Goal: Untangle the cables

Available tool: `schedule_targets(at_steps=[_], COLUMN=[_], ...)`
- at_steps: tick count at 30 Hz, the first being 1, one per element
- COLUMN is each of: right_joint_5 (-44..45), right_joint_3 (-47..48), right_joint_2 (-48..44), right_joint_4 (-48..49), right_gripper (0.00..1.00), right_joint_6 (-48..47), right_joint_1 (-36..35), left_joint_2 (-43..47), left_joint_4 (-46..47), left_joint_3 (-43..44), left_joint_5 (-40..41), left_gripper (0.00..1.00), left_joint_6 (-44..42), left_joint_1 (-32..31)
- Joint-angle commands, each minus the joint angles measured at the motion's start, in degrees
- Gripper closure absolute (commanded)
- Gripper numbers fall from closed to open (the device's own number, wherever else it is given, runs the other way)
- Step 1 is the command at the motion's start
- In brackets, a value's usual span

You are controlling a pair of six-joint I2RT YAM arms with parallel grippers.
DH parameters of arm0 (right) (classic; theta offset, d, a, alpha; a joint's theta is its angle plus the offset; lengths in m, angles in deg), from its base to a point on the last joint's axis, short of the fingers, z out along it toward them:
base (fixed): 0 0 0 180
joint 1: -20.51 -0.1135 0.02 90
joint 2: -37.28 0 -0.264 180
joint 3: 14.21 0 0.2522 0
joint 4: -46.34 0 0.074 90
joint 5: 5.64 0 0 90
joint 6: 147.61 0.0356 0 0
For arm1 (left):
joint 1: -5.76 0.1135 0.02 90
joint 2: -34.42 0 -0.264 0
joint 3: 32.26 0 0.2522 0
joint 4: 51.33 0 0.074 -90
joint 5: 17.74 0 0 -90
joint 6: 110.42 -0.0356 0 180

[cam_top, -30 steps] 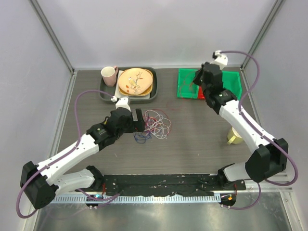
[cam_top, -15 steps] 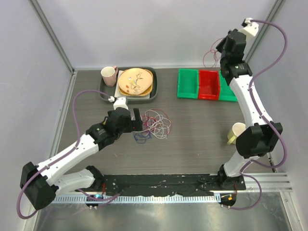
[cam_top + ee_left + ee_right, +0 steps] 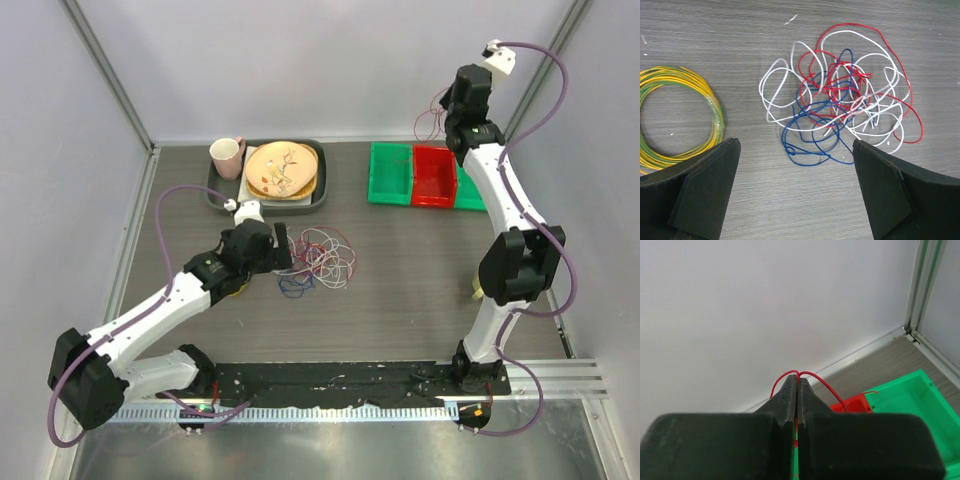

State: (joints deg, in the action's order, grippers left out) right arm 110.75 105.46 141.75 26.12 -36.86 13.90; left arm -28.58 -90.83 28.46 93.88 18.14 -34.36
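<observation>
The cables [image 3: 325,257] lie as a tangle of thin red, white and dark blue loops [image 3: 840,100] on the table's middle. My left gripper [image 3: 284,244] hovers just left of the tangle. Its jaws [image 3: 795,160] stand open and empty, with the blue loops just ahead of them. My right gripper [image 3: 449,118] is raised high near the back wall, above the bins. It is shut [image 3: 798,376] on one red cable [image 3: 827,384], which arches out on both sides of the fingertips and hangs in loose loops [image 3: 421,125].
Green, red and green bins [image 3: 391,180] stand in a row at the back right. A dark tray [image 3: 215,196] holds a plate and a pink mug [image 3: 226,155]. A yellow wire ring [image 3: 715,107] lies left of the tangle. A yellow cup [image 3: 481,291] sits behind the right arm.
The right arm has swung up from over the bins to high by the back wall, lifting the red cable with it. The left arm has barely shifted.
</observation>
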Motion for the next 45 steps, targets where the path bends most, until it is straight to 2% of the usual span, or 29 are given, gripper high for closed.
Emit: schedule_targets(at_steps=[1, 10, 18, 23, 28, 31, 37, 41, 45], right_joint_5=[3.14, 2.17, 7.44, 7.71, 4.55, -0.79, -8.1, -9.25, -10.31], right_joint_3=[-0.88, 0.44, 0.0, 0.18, -0.26, -0.96, -1.67, -1.84, -4.38], right_joint_2=[1.62, 1.54, -1.19, -2.51, -0.67, 0.56, 3.72, 5.3, 6.54], right_joint_4=[4.35, 4.18, 4.17, 3.91, 3.82, 4.26, 6.11, 6.11, 6.2], right_gripper=[0.99, 0.99, 0.99, 0.99, 0.99, 0.99, 0.99, 0.99, 0.99], right_joint_6=[-0.81, 1.22, -2.21, -3.26, -4.76, -4.23, -0.28, 1.39, 7.61], right_joint_1=[0.63, 3.01, 3.97, 4.68, 4.59, 4.59, 4.15, 2.92, 2.66], left_joint_2=[-0.72, -2.3, -3.18, -2.83, -3.09, -3.18, -3.0, -3.27, -3.35], left_joint_4=[-0.54, -0.02, 0.42, 0.78, 0.95, 0.86, 0.6, 0.51, 0.25], left_joint_3=[0.5, 0.68, 0.68, 0.15, 0.24, 0.32, 0.24, 0.24, 0.33], left_joint_5=[0.61, -0.97, -1.94, -2.29, -2.82, -2.99, -3.08, -3.17, -3.26], left_gripper=[0.0, 0.0, 0.0, 0.0, 0.0, 0.0, 0.0, 0.0, 0.0], left_joint_6=[0.37, 0.28, 0.28, 0.28, 0.37, 0.28, 0.37, 0.46, 0.54], left_joint_1=[2.59, 4.35, 4.87, 4.96, 5.22, 5.31, 5.49, 5.67, 5.84])
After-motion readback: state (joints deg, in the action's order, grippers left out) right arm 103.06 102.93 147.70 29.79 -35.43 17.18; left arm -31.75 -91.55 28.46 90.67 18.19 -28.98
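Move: The right gripper, shut on the red cable, hangs high over the boxes. The red bin is about 34 cm below it, some 4 cm right and 2 cm ahead; the left green bin lies 8 cm left and 3 cm ahead, the right green bin 16 cm right and 2 cm ahead. For the open left gripper, the tangle is about 7 cm ahead, 11 cm right and 14 cm below; the yellow coil is 11 cm left and 1 cm ahead, equally low. Keep the right gripper shut on the red cable and lower it about 5 cm over the bins, sway it some 6 cm to the right, easing slightly back and up, then swing it back left, forward and down towards the red bin, about 6 cm below its starting height. Dip the open left gripper about 2 cm, drifting slightly left and forward, and hold it there clear of the tangle. ##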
